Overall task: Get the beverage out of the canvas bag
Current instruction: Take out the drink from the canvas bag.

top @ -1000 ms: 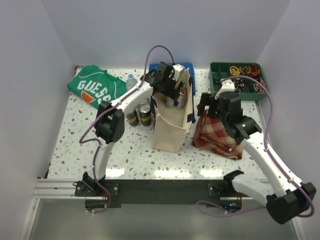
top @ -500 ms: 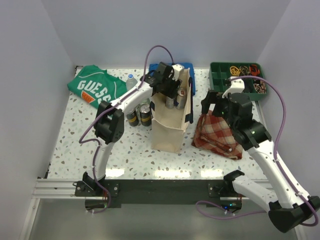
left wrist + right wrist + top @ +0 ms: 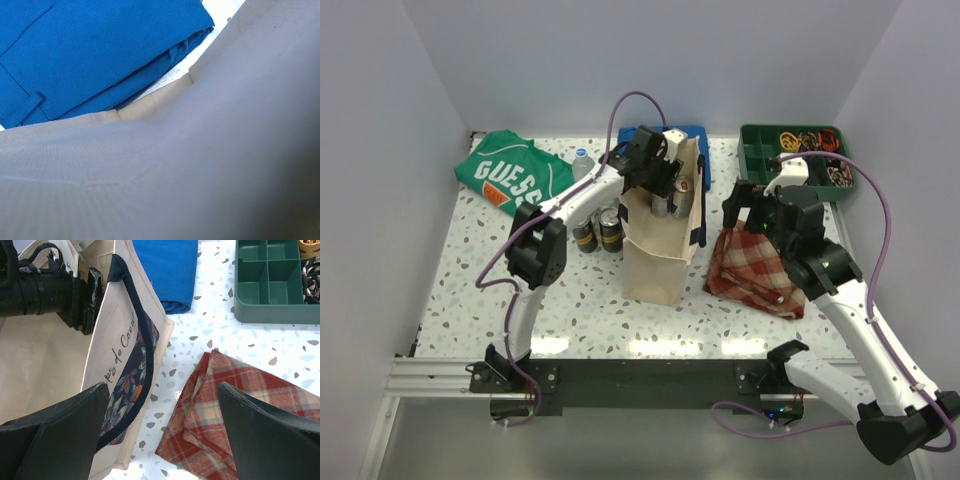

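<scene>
The cream canvas bag (image 3: 660, 250) with navy handles stands upright mid-table. My left gripper (image 3: 666, 192) reaches down into its open mouth, where the tops of silvery beverage cans (image 3: 682, 187) show beside it. Its fingers are hidden among them. The left wrist view holds the canvas bag wall (image 3: 200, 165), close and blurred, and the folded blue cloth, with none of the fingers. My right gripper (image 3: 162, 435) hangs open and empty to the right of the canvas bag (image 3: 120, 350), over the back edge of a plaid cloth. In the right wrist view the left gripper's black body (image 3: 50, 292) enters the bag.
A red plaid cloth (image 3: 755, 265) lies right of the bag under my right gripper (image 3: 745, 207). A folded blue cloth (image 3: 100, 55) lies behind the bag. Dark cans (image 3: 600, 230) and a small bottle (image 3: 582, 160) stand to its left, beside a green shirt (image 3: 510, 175). A green divided tray (image 3: 798, 160) sits at back right.
My right arm has pulled up and to the right, away from the bag's side. The left gripper has stayed in the bag's mouth.
</scene>
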Controlling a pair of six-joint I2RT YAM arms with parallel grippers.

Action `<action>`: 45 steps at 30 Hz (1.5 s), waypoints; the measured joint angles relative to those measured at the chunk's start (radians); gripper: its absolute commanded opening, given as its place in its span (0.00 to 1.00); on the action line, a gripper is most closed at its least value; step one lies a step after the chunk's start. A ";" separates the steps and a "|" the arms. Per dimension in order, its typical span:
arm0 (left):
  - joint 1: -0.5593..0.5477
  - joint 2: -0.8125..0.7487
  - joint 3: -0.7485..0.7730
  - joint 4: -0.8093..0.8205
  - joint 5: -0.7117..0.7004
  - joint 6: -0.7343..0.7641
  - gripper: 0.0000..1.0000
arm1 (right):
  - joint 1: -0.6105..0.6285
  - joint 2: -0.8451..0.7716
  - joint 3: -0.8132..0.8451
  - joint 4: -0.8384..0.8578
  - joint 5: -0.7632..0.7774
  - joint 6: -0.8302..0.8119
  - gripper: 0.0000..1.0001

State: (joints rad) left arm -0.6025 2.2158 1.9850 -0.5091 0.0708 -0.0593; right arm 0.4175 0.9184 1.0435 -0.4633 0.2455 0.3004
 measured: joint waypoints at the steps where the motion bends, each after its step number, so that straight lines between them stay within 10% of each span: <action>1: -0.001 0.000 0.000 0.000 -0.002 0.000 0.00 | 0.000 0.000 0.000 0.000 0.000 0.000 0.94; 45: -0.043 -0.226 -0.050 -0.101 -0.051 -0.008 0.00 | 0.000 0.000 0.000 0.000 -0.020 0.021 0.94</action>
State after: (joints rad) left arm -0.6460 1.9900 1.9350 -0.6098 0.0200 -0.0669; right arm 0.4175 0.9180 1.0431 -0.4637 0.2253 0.3214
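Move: Left of the bag, the nearer black-and-gold can on the table stands about 13 cm to the left of the left hand, some 7 cm back and 5 cm lower; the farther black-and-gold can is 6 cm beyond that to the left, and a clear bottle about 6 cm ahead of the nearer can. The red-topped can left in the bag stands about 6 cm right and 2 cm ahead of the hand. From the right hand, the nearer black-and-gold can lies roughly 10 cm ahead, 34 cm left and 20 cm below. Lifting its already gripped can off the bag's floor, the left hand eases back slightly, then rises about 8 cm, drawing back some 4 cm in all, with the last of it mostly backward, away from the can left in the bag. The fingers keep their hold and tip up only about 5 degrees. ##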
